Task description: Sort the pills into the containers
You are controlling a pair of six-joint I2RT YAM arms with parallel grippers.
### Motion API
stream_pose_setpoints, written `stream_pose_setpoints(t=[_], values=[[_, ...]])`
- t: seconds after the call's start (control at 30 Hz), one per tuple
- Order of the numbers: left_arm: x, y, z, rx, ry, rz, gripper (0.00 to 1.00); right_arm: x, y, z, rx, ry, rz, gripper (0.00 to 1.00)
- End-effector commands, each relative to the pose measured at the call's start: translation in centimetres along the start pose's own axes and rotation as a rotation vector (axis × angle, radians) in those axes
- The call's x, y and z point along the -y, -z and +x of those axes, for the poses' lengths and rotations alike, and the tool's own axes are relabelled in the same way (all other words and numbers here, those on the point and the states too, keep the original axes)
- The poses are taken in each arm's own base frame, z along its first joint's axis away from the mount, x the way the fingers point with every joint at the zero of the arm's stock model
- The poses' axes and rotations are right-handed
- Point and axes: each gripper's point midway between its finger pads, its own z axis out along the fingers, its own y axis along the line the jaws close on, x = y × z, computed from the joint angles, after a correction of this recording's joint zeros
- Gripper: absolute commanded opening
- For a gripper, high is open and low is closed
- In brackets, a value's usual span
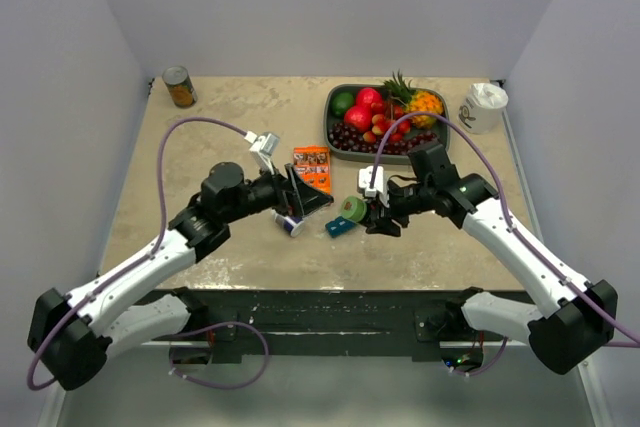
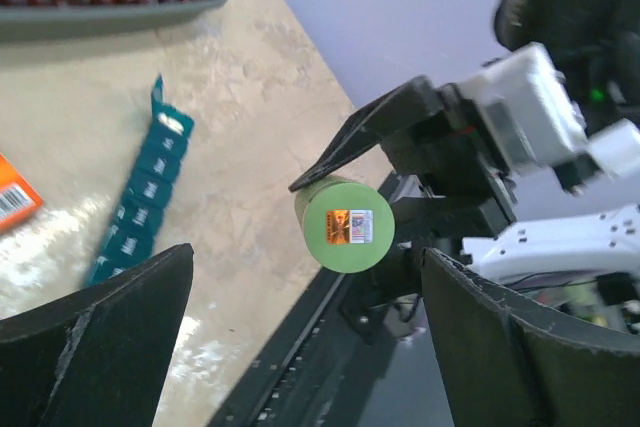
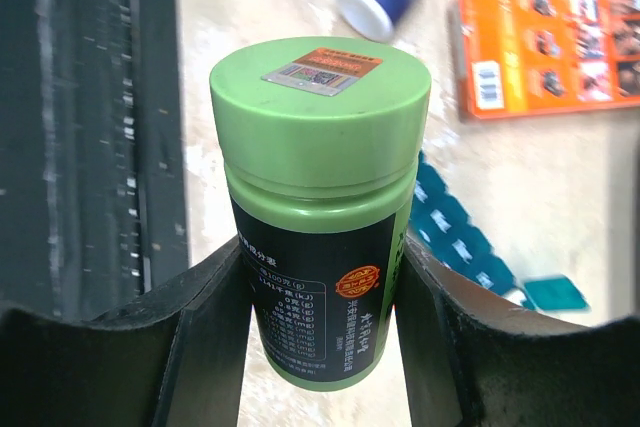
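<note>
My right gripper (image 3: 320,247) is shut on a green-lidded pill bottle (image 3: 320,117) with a black label, holding it up off the table by its body. In the top view this bottle (image 1: 352,209) hangs just above the teal containers strip (image 1: 340,228). The strip (image 2: 140,197) lies flat with one end lid flipped up. My left gripper (image 2: 308,292) stands wide open with nothing in it, facing the bottle's lid (image 2: 345,225). A blue and white bottle (image 1: 288,224) lies on its side by the left gripper (image 1: 303,199). No loose pills show.
An orange box (image 1: 312,165) lies behind the strip. A grey fruit tray (image 1: 334,127) stands at the back, a can (image 1: 180,87) at the back left, a white cup (image 1: 484,107) at the back right. The table's near edge is well away from both grippers.
</note>
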Motion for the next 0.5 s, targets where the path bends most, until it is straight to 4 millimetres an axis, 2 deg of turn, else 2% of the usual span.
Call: stream_pose_setpoints(t=[0.0, 0.13, 0.27, 0.47], values=[[1.4, -2.2, -0.2, -0.003, 0.245, 0.090, 0.99, 3.0, 1.5, -1.7, -0.018, 0.101, 0.157, 0.01], [1.7, -3.6, -0.1, -0.001, 0.255, 0.068, 0.99, 3.1, 1.4, -1.0, -0.032, 0.098, 0.176, 0.01], [0.5, -5.3, 1.0, -0.045, 0.266, -0.025, 0.99, 3.0, 1.3, -0.7, -0.039, 0.096, 0.179, 0.01], [0.7, -6.4, 1.6, -0.069, 0.251, -0.076, 0.98, 3.0, 1.1, -0.6, -0.038, 0.092, 0.174, 0.01]])
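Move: To the left hand's right lies the green cap of the bottle, about 8 cm over, 1 cm ahead and 4 cm lower. On the table some 23 cm below this hand are the pill organizer, 4 cm ahead and 10 cm right, and the blue-labelled bottle, 4 cm ahead and 7 cm left. From the right hand, already gripping the bottle, the cap is 1 cm ahead, 4 cm left and 4 cm up; the organizer is 4 cm ahead, 4 cm left and 15 cm down. Closing in on the green cap with fingers kept wide open, the left hand goes about 5 cm to the right and sinks some 3 cm, the sinking mostly early, while its fingers tip down by some 15 degrees. The right hand keeps its grip on the bottle and carries it about 2 cm forward and slightly right, easing to a stop. ##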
